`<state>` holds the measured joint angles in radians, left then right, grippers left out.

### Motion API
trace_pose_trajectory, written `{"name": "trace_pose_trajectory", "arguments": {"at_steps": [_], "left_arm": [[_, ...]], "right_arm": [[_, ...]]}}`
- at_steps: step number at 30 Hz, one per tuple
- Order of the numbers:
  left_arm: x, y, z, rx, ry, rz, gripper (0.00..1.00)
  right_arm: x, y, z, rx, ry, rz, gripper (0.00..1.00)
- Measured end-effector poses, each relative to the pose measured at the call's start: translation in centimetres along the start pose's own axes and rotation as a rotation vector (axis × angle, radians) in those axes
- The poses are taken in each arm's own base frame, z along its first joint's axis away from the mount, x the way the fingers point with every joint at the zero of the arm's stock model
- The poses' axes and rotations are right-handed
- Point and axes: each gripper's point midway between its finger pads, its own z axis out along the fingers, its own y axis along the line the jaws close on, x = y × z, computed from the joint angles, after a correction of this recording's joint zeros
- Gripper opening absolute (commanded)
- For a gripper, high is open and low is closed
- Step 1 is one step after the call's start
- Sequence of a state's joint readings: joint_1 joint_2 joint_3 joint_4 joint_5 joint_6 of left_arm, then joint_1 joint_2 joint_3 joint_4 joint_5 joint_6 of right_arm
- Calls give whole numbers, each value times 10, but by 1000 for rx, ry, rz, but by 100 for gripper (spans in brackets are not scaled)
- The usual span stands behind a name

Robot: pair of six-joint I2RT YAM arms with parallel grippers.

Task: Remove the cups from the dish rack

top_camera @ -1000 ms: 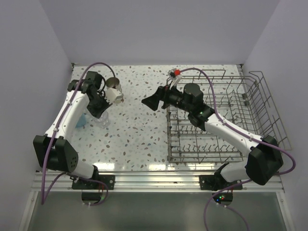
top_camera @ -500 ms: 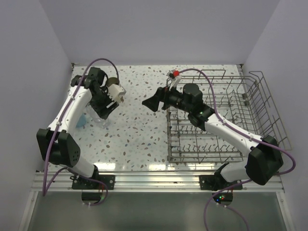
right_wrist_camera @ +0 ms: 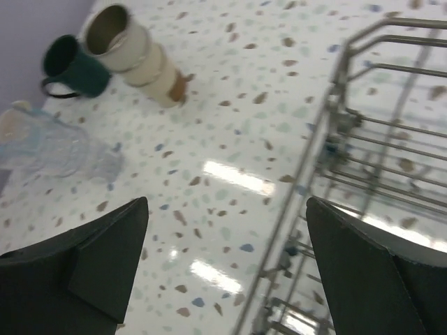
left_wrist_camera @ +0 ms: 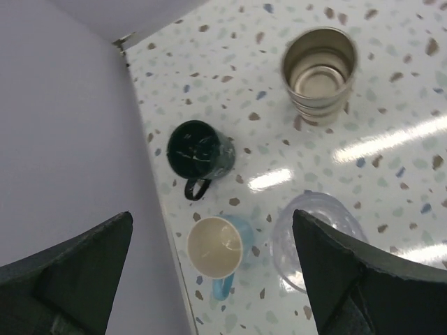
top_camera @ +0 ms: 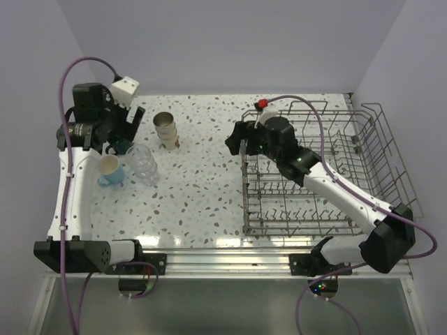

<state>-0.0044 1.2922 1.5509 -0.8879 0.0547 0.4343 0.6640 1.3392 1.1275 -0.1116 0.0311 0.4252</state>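
Observation:
Four cups stand on the speckled table at the left. They are a metallic tumbler (top_camera: 165, 130) (left_wrist_camera: 319, 73) (right_wrist_camera: 136, 52), a dark teal mug (left_wrist_camera: 199, 150) (right_wrist_camera: 70, 66), a light blue mug (top_camera: 110, 169) (left_wrist_camera: 218, 248) with a cream inside, and a clear glass tumbler (top_camera: 143, 164) (left_wrist_camera: 318, 237) (right_wrist_camera: 49, 146). My left gripper (top_camera: 120, 134) (left_wrist_camera: 213, 223) hangs open high above the mugs, holding nothing. The right gripper (top_camera: 237, 139) (right_wrist_camera: 227, 209) is open and empty beside the far left corner of the grey wire dish rack (top_camera: 335, 174) (right_wrist_camera: 377, 139). I see no cup among the rack's tines.
The left wall (left_wrist_camera: 56, 139) runs close beside the two mugs. The rack's tall wire sides rise at the right of the table. Purple cables loop over both arms.
The left gripper opened. The left arm rose and swung back to the left. The right gripper drew slightly towards the rack.

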Motion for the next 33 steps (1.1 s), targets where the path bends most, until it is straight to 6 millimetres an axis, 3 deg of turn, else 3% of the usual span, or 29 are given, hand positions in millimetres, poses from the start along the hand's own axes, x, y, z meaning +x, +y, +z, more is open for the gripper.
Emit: {"name": "trace_pose_trajectory", "arguments": {"at_steps": [2,4,9,13,16,20,28,33], "left_arm": [[4,35,-5,-110,-18,-86,100],[12,56,-6,-184,-16,-137,100],[54,71,6,-276,50,-218,100],[86,88,5,-359,111,-287,100],[102,101,-3,-435,130,-328,100],[120,103,-23,-529,132,-349,100],[186,106,-65,-719,217,-401,100],[203,103,-73,-754,234,-421,100]], "right_arm": [[-2,-28,-11,143,-10,-11,98],[-8,-55,-27,273,-31,-23,98],[-21,-101,-73,506,-109,-40,98],[-15,-123,-104,616,-135,-61,98],[-8,-134,-119,663,-138,-78,98],[2,-144,-133,706,-124,-100,98],[9,-147,-142,715,-109,-110,98],[11,-148,-143,719,-101,-103,98]]}}
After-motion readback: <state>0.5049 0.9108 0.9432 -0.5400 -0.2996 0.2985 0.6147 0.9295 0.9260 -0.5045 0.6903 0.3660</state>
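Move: Behind and below the left hand stand the just-released stacked glasses, about 7 cm back, 5 right and 21 below. The light-blue cup is some 6 cm back and 8 left, the dark green cup 4 ahead and 7 left, the beige stack 5 ahead and 9 right. From the right hand, the emptied dish rack's middle lies about 28 cm right, 3 back and 19 below; the glasses lie roughly 26 left and 6 back. Swinging clear of the stacked glasses with open, empty fingers, the left hand goes some 19 cm left, then mainly back about 12 and a little down, turning about 50 degrees counter-clockwise towards the left wall. The open right hand sweeps about 20 cm right and slightly back over the empty rack, turning some 35 degrees clockwise with its left side dipping, and eases to a stop. ##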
